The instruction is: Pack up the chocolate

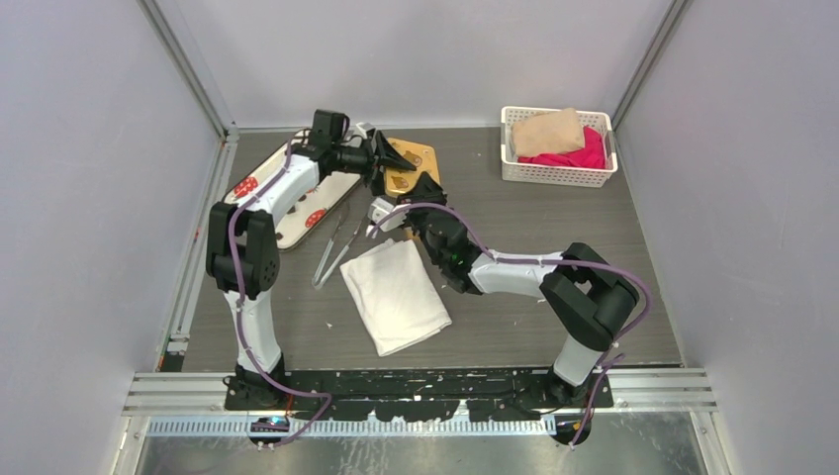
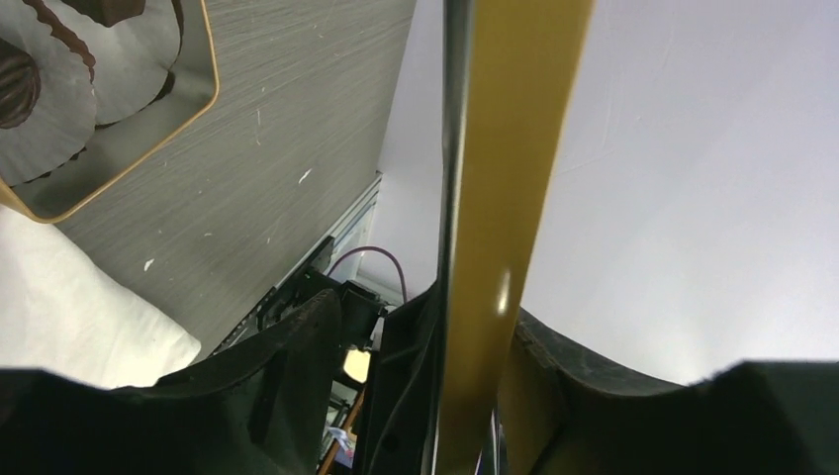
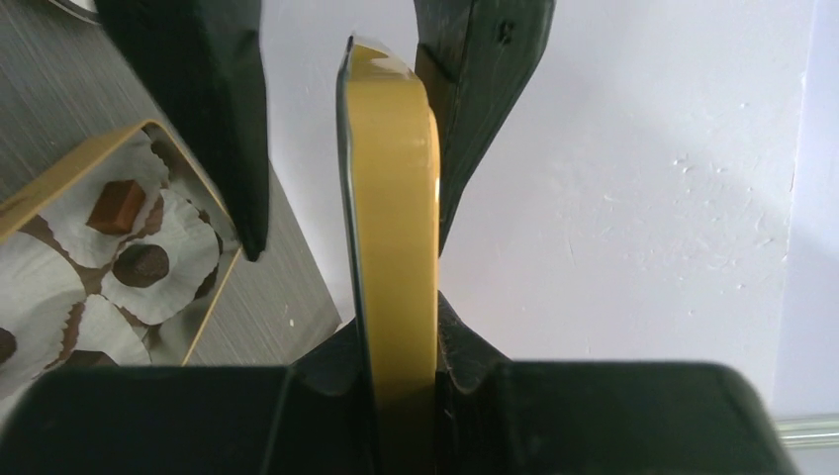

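Observation:
The gold tin [image 3: 69,163] lies open on the table, lined with white paper cups. Chocolate sits in them: a paler square piece [image 3: 121,206] and a dark round one [image 3: 141,265]; the left wrist view shows another dark lump [image 2: 15,84]. A gold lid [image 3: 391,198] is held roughly flat above the table beside the tin. My right gripper [image 3: 401,336] is shut on its near end. My left gripper [image 2: 425,317] straddles the lid's [image 2: 495,198] far end with its jaws open, one finger [image 2: 554,366] against the lid and the other [image 2: 297,366] apart from it. From above, both grippers [image 1: 381,156] [image 1: 411,193] meet at the tin [image 1: 420,156].
A folded white cloth [image 1: 396,292] lies in the middle, with metal tongs [image 1: 336,247] left of it. A white tray with red strawberry prints [image 1: 287,203] sits at the far left under the left arm. A white basket [image 1: 557,173] holding cloths stands at the back right.

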Motion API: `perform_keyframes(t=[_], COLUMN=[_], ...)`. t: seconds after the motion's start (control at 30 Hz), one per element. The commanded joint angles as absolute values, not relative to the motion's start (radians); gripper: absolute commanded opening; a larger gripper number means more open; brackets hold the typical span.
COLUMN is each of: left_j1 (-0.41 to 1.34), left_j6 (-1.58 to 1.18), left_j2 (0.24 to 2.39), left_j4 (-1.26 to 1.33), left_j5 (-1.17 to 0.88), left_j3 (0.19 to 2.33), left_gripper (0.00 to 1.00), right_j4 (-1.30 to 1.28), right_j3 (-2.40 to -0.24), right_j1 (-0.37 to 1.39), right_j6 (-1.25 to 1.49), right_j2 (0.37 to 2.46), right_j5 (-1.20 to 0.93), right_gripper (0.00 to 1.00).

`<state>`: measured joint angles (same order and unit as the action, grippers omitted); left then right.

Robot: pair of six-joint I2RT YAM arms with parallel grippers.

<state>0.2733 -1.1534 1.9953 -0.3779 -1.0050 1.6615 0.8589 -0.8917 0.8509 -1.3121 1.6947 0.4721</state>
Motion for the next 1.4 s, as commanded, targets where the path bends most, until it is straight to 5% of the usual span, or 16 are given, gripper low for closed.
perform_keyframes(t=[0.0,0.33,0.47,0.6,0.67,0.77,0.83,0.97,1.37], left_j1=[0.27,0.27,0.27,0.27,0.27,0.27,0.271,0.27,0.263], left_j6=[-1.205,-1.193,-1.194,-1.229,-1.253,-1.284,-1.339,-1.448,-1.429], left_j2=[1.988,1.972,1.971,1.972,1.97,1.966,1.966,1.973,2.028], left_j4=[-0.262,-0.244,-0.231,-0.159,-0.114,-0.061,0.023,0.216,0.233], left_j5=[-1.019,-1.013,-1.011,-1.019,-1.026,-1.031,-1.033,-1.039,-1.011], left_j3=[1.637,1.624,1.618,1.61,1.604,1.592,1.576,1.542,1.634], left_gripper=[0.52,0.24,0.01,0.0,0.0,0.0,0.0,0.0,0.0], right_j4=[0.978,0.923,0.913,0.883,0.865,0.838,0.788,0.64,-0.08], right_j3=[-0.902,-0.85,-0.83,-0.823,-0.821,-0.818,-0.823,-0.834,-0.911], right_j1=[0.873,0.872,0.873,0.873,0.873,0.874,0.874,0.878,0.852], right_j6=[-1.35,-1.302,-1.288,-1.259,-1.234,-1.192,-1.141,-1.002,-0.266], right_j2=[1.662,1.624,1.612,1.594,1.58,1.557,1.535,1.448,1.063], right_j5=[0.5,0.558,0.575,0.592,0.603,0.629,0.649,0.68,0.591], right_gripper=[0.01,0.01,0.01,0.01,0.15,0.53,0.96,1.0,1.0])
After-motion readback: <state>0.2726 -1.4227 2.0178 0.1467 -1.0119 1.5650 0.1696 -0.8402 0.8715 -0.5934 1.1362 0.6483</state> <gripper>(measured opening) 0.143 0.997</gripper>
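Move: The lid, held by the right hand at its near edge, has its middle about 4 cm ahead and 3 cm left of that hand, level with it. From the left hand, whose open fingers straddle its left side, it lies roughly 3 cm right and 1 cm ahead. The open chocolate tin is 5 cm right of the left hand, 1 cm nearer the base and some 20 cm below; the tongs lie 13 cm left of that hand and 10 cm back, on the table. The lid changes hands: the left fingers close from either side onto its left edge while the right still grips it, the right sinking a little meanwhile. Then the right fingers open wide and back off, back and to the right about 8–9 cm each way, rising and rolling some 30 degrees. The left keeps its pinch and takes the lid about 3 cm forward and slightly up. ##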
